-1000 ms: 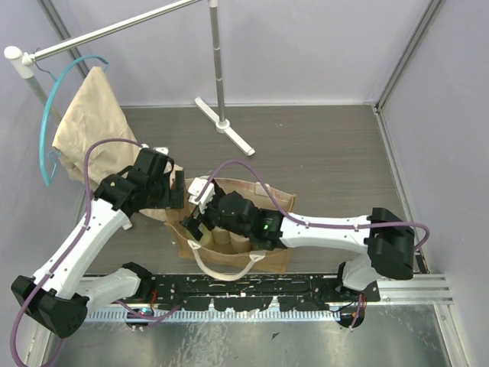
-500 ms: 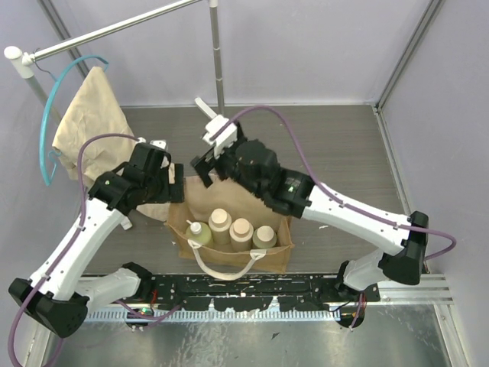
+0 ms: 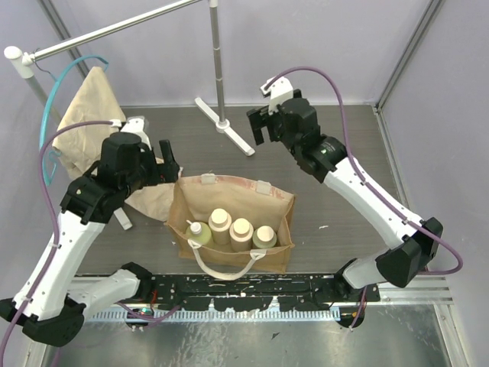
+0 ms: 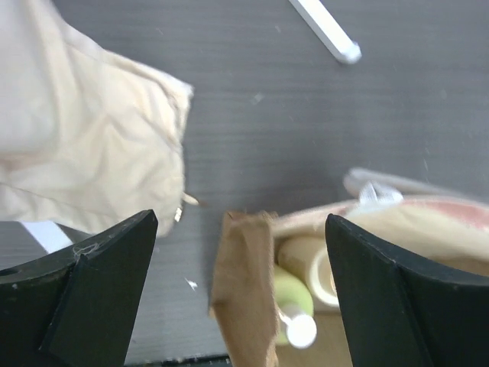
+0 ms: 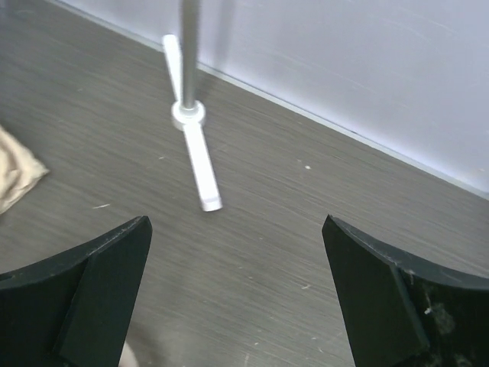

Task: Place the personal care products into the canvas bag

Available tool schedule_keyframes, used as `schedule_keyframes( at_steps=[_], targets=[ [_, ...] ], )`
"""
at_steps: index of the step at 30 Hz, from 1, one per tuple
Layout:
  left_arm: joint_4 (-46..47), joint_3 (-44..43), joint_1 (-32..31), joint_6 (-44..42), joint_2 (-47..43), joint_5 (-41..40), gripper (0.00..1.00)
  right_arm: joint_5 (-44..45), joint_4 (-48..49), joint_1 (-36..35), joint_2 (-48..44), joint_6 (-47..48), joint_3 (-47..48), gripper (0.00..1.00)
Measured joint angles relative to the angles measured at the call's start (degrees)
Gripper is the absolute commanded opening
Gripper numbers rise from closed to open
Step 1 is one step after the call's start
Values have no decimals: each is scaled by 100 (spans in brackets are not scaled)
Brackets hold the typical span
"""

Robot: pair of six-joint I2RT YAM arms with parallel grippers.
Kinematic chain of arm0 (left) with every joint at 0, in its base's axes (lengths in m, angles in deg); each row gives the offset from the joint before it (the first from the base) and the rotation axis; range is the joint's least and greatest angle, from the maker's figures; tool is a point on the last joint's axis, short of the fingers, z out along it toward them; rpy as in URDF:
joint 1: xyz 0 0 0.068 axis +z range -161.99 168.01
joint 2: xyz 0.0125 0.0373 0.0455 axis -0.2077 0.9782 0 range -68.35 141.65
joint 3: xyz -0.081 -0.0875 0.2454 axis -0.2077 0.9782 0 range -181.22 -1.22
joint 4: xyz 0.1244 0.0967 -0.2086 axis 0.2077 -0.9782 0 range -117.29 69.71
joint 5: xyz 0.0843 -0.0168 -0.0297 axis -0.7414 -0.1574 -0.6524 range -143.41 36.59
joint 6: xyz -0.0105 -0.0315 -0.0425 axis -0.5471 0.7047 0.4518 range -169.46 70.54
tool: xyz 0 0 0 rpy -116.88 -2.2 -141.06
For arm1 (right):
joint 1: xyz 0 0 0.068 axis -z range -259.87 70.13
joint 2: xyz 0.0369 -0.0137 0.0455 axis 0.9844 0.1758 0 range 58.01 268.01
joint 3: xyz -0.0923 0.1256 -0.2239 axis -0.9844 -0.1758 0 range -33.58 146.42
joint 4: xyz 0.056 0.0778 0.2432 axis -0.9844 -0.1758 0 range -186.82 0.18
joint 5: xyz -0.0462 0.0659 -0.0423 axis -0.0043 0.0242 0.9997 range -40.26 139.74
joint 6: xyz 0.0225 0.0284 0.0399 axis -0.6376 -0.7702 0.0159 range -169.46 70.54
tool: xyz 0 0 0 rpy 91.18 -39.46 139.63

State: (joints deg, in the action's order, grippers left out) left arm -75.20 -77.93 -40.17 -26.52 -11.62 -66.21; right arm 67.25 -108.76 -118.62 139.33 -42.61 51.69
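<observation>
The tan canvas bag (image 3: 280, 255) stands open at the table's near middle. Inside it a yellow-green pump bottle (image 3: 197, 234), three pale bottles (image 3: 219, 223) (image 3: 241, 232) stand in a row. My left gripper (image 3: 166, 164) hovers open above and just left of the bag's left corner (image 4: 243, 290), with the pump bottle (image 4: 294, 310) and a cream bottle (image 4: 312, 264) showing below it. My right gripper (image 3: 261, 131) is open and empty, high over the bare floor behind the bag. In its own view the right gripper (image 5: 236, 222) holds nothing.
A limp beige cloth (image 3: 90, 115) on a blue hanger (image 3: 47, 122) hangs from the rack at the far left, its hem (image 4: 99, 153) lying near the bag. The rack's white foot (image 3: 227, 127) (image 5: 195, 157) stands behind the bag. Walls close in on both sides.
My right arm rose out of the bag and swung back and to the right, empty. My left gripper drew up and away from the bag's left rim. All the bottles now show.
</observation>
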Motion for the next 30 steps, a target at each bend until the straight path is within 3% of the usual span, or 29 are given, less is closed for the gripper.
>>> schedule_keyframes(
  at_steps=[9,17,30],
  targets=[
    [367,-564,356,-232,949,-1410,98,-247,-63,1388,116,-269,-24,100],
    [538,-855,1132,-46,2094,-1281,98,-708,-229,2024,699,-522,-96,100],
    [96,-2260,1165,-15,4076,-1049,98,-660,-1027,2371,1659,-778,358,100]
  ],
)
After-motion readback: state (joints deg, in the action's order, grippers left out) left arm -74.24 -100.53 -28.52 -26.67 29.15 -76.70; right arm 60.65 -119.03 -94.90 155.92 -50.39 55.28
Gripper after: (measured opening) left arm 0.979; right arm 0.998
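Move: Both my hands are empty, and the filled canvas bag's middle lies about 18 cm to the right of my left hand, 6 cm back and 20 cm below. From that hand the cream cloth is some 12 cm ahead, 13 cm left and well below. From my right hand the bag is about 20 cm back, 11 cm left and 25 cm down; the rack foot stands 18 cm ahead and 12 cm left of my right hand, down on the table. I draw both open, empty hands away from the bag. My left hand goes forward about 17 cm towards the cloth, first rising a little and swinging left, then sinking, and turns roughly 20 degrees counter-clockwise. My right hand swings right and forward, then drops as well, about 14 cm down overall, tipping its fingers down and turning clockwise over bare table. ##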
